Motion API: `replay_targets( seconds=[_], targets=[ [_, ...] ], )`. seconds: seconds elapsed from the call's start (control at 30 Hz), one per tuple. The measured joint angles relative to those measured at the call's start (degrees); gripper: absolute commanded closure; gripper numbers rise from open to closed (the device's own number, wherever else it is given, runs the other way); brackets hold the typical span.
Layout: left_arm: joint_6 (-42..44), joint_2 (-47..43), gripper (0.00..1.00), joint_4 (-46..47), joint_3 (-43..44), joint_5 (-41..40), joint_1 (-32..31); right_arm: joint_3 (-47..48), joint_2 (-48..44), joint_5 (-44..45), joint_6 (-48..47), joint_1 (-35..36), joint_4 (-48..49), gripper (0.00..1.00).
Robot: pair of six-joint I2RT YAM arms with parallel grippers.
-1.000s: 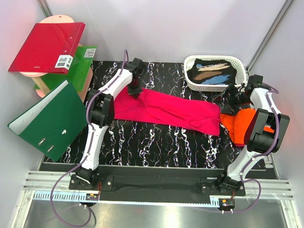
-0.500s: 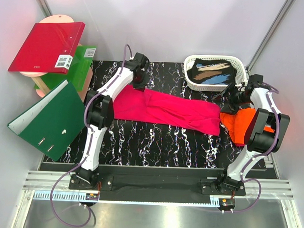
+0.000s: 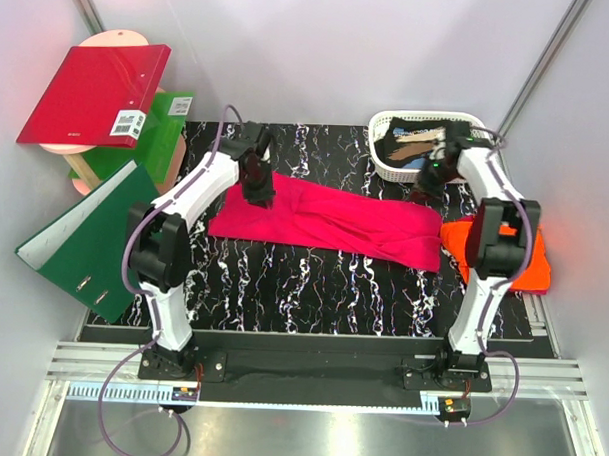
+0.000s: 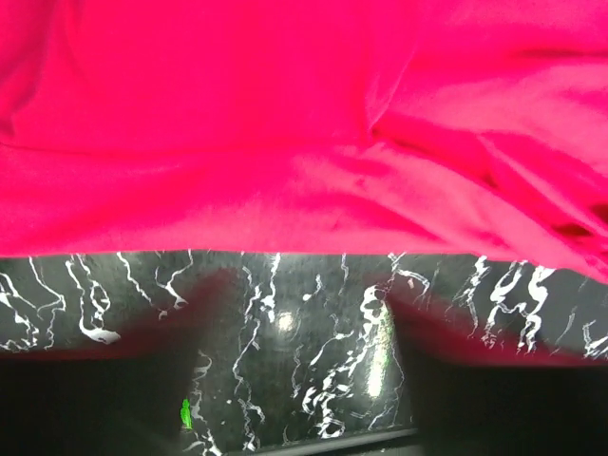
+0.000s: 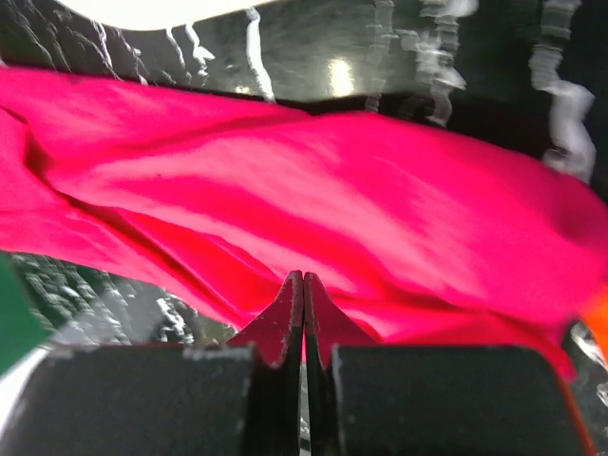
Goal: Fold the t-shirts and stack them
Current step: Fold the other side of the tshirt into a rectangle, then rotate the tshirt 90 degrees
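The magenta-pink t-shirt point(image 3: 335, 221) lies in a long wrinkled band across the black marbled table point(image 3: 313, 278). My left gripper point(image 3: 258, 186) hovers over its left end. In the left wrist view its dark fingers point(image 4: 104, 380) stand slightly apart, so the left gripper point(image 4: 304, 318) is a little open above the shirt. My right gripper point(image 3: 429, 180) is above the shirt's far right part, in front of the basket. Seen from the right wrist, this gripper point(image 5: 304, 281) is shut, with the pink cloth point(image 5: 380, 209) and some of the table below it. The orange t-shirt point(image 3: 535, 264) lies bunched at the right edge.
A white basket point(image 3: 380, 156) with dark cloth in it stands at the back right. At the left, a red binder point(image 3: 94, 91) rests on a green one point(image 3: 158, 133) and a wooden stand. Another green binder point(image 3: 99, 236) lies open at the table's left edge.
My left gripper opened, let go of the pink shirt's left end and rose. My right arm swung from over the orange shirt to the pink shirt's far right and shut.
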Motion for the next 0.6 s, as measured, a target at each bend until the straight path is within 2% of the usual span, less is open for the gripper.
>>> replay_targets(
  seconds=[0.17, 0.37, 0.6],
  targets=[
    [-2.23, 3.17, 1.00, -0.74, -1.70, 1.77, 0.26, 5.92, 7.69, 5.57, -1.60, 6.29, -1.62, 1.00],
    [-5.38, 11.34, 1.00, -4.52, 2.38, 6.32, 0.33, 14.10, 16.48, 14.34, -3.45, 9.38, -4.61, 1.00],
    [-8.09, 15.41, 1.00, -11.15, 5.79, 4.13, 0.63, 16.46, 18.38, 23.50, -4.09, 10.54, -8.63, 1.00]
  ],
)
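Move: The left hand hovers over the red t-shirt's left part, whose near edge lies about 5 cm back and 12 cm below; the t-shirt's middle is some 13 cm to its right and 1 cm ahead. From the right hand, the t-shirt's right end is roughly 4 cm back, 3 cm right and 9 cm down; the basket sits about 14 cm ahead and 4 cm right, the orange shirt some 24 cm right and 8 cm back. Down go both hands towards the t-shirt, about 8 cm each, slowing near the cloth. The left eases back some 3 cm towards the near edge, shuts its open fingers on nothing and swings them about 20 degrees to near vertical. The right, still shut, drifts left and then partly returns, righting its fingers too, and ends over the far edge of the right end, close by the basket rim; contact can't be seen. ##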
